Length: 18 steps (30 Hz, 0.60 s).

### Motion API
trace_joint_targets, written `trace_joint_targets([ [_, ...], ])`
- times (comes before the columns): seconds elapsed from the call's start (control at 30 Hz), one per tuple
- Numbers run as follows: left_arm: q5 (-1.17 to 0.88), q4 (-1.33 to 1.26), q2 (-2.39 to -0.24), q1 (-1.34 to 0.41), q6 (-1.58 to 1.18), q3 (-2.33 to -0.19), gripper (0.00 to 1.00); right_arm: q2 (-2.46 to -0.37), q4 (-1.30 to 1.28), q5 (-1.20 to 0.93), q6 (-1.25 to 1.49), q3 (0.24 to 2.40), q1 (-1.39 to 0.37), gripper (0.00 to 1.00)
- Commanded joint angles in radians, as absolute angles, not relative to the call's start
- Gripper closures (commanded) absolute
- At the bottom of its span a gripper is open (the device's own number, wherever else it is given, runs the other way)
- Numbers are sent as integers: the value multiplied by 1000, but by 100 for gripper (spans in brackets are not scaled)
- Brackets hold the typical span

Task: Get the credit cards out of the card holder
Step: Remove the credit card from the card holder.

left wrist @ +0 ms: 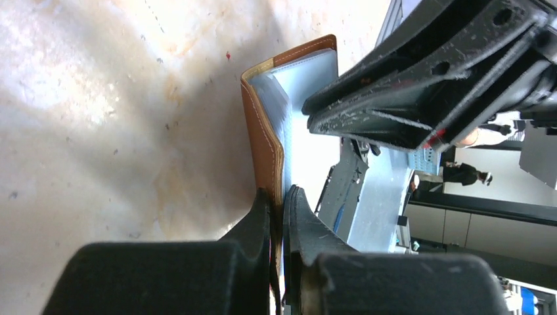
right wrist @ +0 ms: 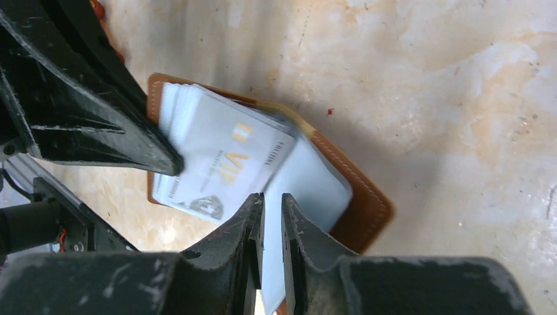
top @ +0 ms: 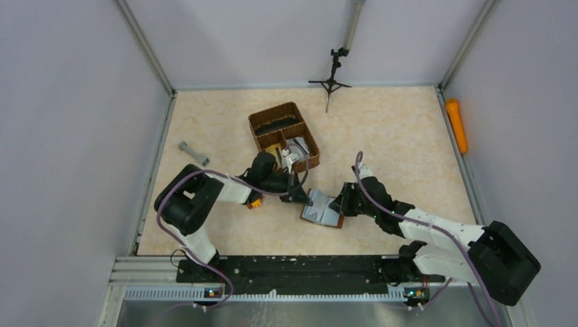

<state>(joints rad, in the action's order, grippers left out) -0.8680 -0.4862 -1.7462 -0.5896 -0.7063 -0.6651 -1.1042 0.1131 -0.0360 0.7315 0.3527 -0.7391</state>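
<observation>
The brown card holder (top: pixel 322 210) is held open above the table between both arms, pale grey inside up. My left gripper (top: pixel 300 196) is shut on its left leather edge; the left wrist view shows that brown edge (left wrist: pixel 263 141) pinched between the fingertips of the left gripper (left wrist: pixel 281 193). A grey-silver credit card (right wrist: pixel 220 161) with gold VIP lettering lies on the holder's inside, slightly blurred. My right gripper (right wrist: pixel 269 200) hovers over the pale sleeves of the card holder (right wrist: pixel 368 210), its jaws a narrow gap apart with nothing visibly pinched. In the top view the right gripper (top: pixel 341 204) is at the holder's right edge.
A brown woven compartment basket (top: pixel 283 136) stands just behind the left gripper. A small grey object (top: pixel 193 153) lies at the left, an orange object (top: pixel 457 125) along the right wall, and a black tripod stand (top: pixel 332 78) at the back.
</observation>
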Motion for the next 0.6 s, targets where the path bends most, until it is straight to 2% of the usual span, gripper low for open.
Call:
trace_joint_targets([
  [0.0,-899,-642,-1639,-575,-747,-624,100,-1035,201,-123,809,300,-699,79],
  [0.2,-937,-792,-1601,-568,-826,-574,100,-1014,411,-256,873,225,-671,68],
  [0.33,-983,-952,-1603,-567,-921,-547,100,-1008,488,-296,904,207,-670,67],
  [0.57,-1002,-1016,-1574,-567,-953,-528,100,-904,584,-293,943,151,-667,64],
])
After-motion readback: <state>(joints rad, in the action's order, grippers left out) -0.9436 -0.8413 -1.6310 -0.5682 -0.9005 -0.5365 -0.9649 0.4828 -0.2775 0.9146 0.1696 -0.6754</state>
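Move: The cards, in the left pocket of the open card holder, lie about 4 cm to the right hand's left, level with it in reach and some 2 cm below its nearly closed fingers. The left hand already pinches the holder's left edge, with the same cards about 3 cm to its right, 2 cm back and 1 cm lower. The wicker basket stands roughly 20 cm ahead and 15 cm left of the right hand. Rising together, the two hands work the open holder: the left keeps its pinch on the edge, carries the holder up about 6 cm and tips its fingers upward. The right climbs some 5 cm, easing back and then left towards the cards, while its wrist rolls left side up by over 20 degrees and its fingers part to about a third open, astride the card stack's free edge. ##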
